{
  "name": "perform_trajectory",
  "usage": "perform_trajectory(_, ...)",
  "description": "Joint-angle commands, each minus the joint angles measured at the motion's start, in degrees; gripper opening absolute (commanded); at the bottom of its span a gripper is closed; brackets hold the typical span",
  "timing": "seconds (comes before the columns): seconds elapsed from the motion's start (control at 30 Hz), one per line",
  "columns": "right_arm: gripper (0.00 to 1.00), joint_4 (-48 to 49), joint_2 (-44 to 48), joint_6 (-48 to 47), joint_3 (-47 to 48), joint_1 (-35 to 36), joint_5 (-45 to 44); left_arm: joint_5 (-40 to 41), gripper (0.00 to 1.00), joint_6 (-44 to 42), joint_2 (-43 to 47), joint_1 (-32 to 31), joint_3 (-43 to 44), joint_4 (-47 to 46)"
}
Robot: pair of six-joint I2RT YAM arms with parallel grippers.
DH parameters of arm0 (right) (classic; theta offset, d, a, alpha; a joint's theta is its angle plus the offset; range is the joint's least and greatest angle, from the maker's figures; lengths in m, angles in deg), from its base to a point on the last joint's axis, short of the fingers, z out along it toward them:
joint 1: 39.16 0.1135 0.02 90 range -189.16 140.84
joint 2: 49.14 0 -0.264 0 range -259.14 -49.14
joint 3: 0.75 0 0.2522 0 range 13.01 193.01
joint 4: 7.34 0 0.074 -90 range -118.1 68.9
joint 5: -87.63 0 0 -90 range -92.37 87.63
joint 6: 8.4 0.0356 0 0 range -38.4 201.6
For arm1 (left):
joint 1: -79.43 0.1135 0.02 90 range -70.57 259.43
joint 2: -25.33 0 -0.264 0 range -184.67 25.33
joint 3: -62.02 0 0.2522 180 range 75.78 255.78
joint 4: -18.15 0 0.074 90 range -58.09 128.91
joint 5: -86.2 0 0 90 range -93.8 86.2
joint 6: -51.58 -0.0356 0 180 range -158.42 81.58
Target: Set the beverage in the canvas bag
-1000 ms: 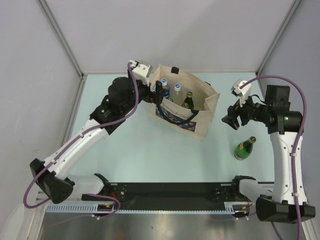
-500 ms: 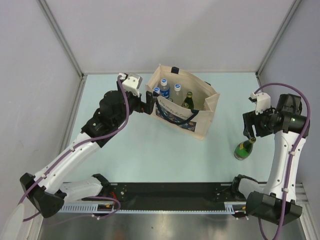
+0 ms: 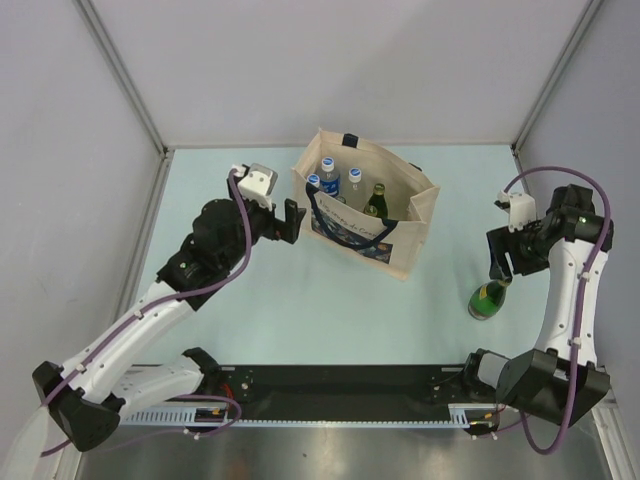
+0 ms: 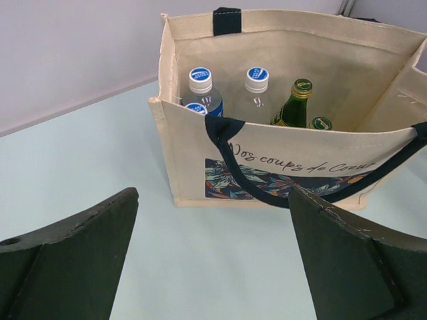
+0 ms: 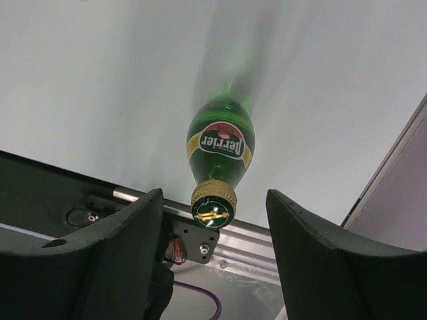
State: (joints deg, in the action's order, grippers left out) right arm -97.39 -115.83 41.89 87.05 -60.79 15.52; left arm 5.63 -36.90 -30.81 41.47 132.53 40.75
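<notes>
The beige canvas bag with navy handles stands upright at the table's back middle. It holds three clear blue-capped bottles and two green bottles. It also shows in the left wrist view. A green Perrier bottle stands alone on the table at the right. My right gripper is open, pointing down just above this bottle's gold cap, one finger on each side and not touching. My left gripper is open and empty, just left of the bag.
A black rail runs along the table's near edge between the arm bases. Grey walls close in the left, back and right sides. The right wall is close behind the Perrier bottle.
My left gripper has drawn back from the bag's left rim, to the left and nearer. My right gripper has swung from facing the bag to pointing down over the Perrier bottle.
</notes>
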Motion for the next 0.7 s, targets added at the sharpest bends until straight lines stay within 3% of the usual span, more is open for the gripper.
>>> perform_trajectory(0.0,0.67,-8.0,-1.42,0.76,-0.39,-0.17,-2.94,1.64,1.0,0.06,2.52,0.42,-1.73,-2.34)
perform_trajectory(0.67,0.47,-4.92,-0.28,3.75,-5.93,4.75,-8.22,1.91,1.0,-3.54,0.25,1.3,3.71,0.03)
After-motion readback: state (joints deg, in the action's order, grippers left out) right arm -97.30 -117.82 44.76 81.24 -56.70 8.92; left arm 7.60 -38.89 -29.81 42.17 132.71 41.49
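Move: Just under the right hand's open fingers stands the last green bottle on the table, its middle about 13 cm below and some 2 cm back, with its cap only a few centimetres beneath the fingertips. The canvas bag lies roughly 17 cm ahead and 24 cm left of that hand; the upright green bottle inside it is about 15 cm ahead and 22 cm left. From the left hand, the last green bottle is about 41 cm right and 11 cm back. Sinking about 3.5 cm onto the last green bottle's cap and neck, the right hand also eases back some 1.5 cm and tips about 10 degrees, so its fingers point more steeply down. They close part-way, from well open to about half, one on either side of the cap; whether they touch it yet can't be seen. ##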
